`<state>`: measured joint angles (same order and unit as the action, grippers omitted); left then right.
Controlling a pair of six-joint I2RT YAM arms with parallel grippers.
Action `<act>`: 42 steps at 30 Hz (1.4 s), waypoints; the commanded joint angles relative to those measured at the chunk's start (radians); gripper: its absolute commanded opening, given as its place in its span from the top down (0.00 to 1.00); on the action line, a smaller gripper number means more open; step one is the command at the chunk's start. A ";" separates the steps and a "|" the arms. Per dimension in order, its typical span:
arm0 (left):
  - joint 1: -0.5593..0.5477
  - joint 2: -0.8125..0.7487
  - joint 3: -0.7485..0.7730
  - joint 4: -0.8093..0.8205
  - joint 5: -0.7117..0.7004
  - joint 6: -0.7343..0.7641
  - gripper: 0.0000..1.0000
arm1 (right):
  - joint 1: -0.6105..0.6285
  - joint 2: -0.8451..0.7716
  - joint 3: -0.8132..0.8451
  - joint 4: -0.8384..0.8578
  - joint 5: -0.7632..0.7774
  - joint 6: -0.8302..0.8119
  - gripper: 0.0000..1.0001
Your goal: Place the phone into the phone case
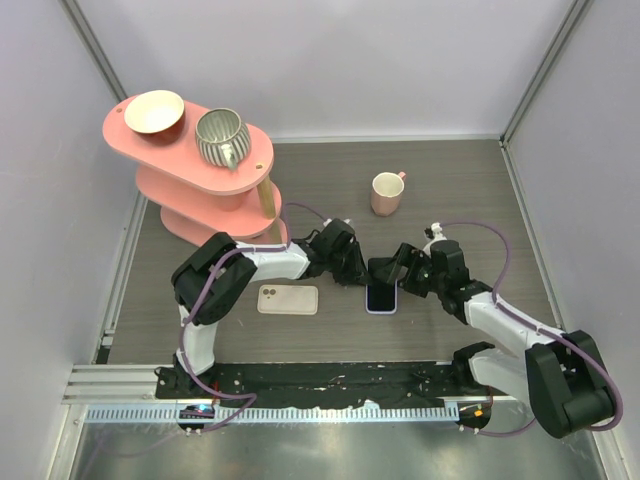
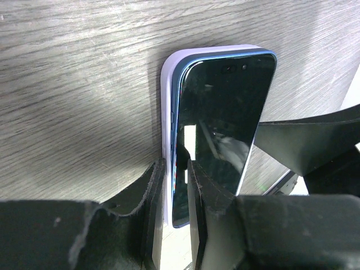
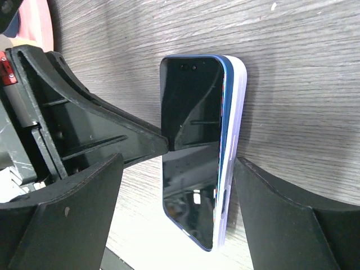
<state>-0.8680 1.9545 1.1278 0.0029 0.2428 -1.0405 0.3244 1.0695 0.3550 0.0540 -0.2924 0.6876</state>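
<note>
The phone [image 1: 381, 296], dark-screened with a blue frame, lies at the table's middle in a lavender phone case [image 1: 380, 312]. One long side of the phone [image 2: 219, 124] sits inside the case [image 2: 167, 112], and the other long side stands tilted up out of it. My left gripper [image 2: 174, 166] is shut on that seated side, one finger [image 2: 153, 191] outside the case wall and the other on the screen. My right gripper [image 3: 177, 163] stands open around the phone [image 3: 188, 169] and case [image 3: 239, 107], with both fingers clear of them.
A beige phone-shaped case [image 1: 288, 299] lies flat left of the grippers. A pink mug [image 1: 386, 193] stands behind them. At the back left, a pink three-tier stand [image 1: 250, 165] carries a bowl [image 1: 154, 111] and a ribbed grey jug [image 1: 221, 137]. Walls enclose the table.
</note>
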 commanded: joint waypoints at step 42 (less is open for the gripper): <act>-0.034 0.007 -0.013 -0.007 0.003 0.014 0.76 | -0.002 0.030 0.006 0.162 -0.212 0.003 0.54</act>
<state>-0.8692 1.9453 1.1278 -0.0124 0.2356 -1.0389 0.2996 1.1114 0.3199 0.1307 -0.3637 0.6823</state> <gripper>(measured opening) 0.246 0.507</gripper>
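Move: The phone, lying in its case, has its middle about 4 cm to the left of the right hand, 1 cm back and 2 cm below. From the left hand, already astride the case's left edge, it is some 4 cm to the right and level. The pink mug stands roughly 17 cm ahead of the right hand and 3 cm left; the beige phone lies about 20 cm left of the left hand and 5 cm back. Hold the left gripper where it is, its fingers still astride the left edge of case and phone. With the right hand, sink about 1 cm, rise back with a slight roll of some 5 degrees, left side up, then sink again as you narrow the wide-open fingers to about half around the right edge, one over the screen, the other outside the case. ##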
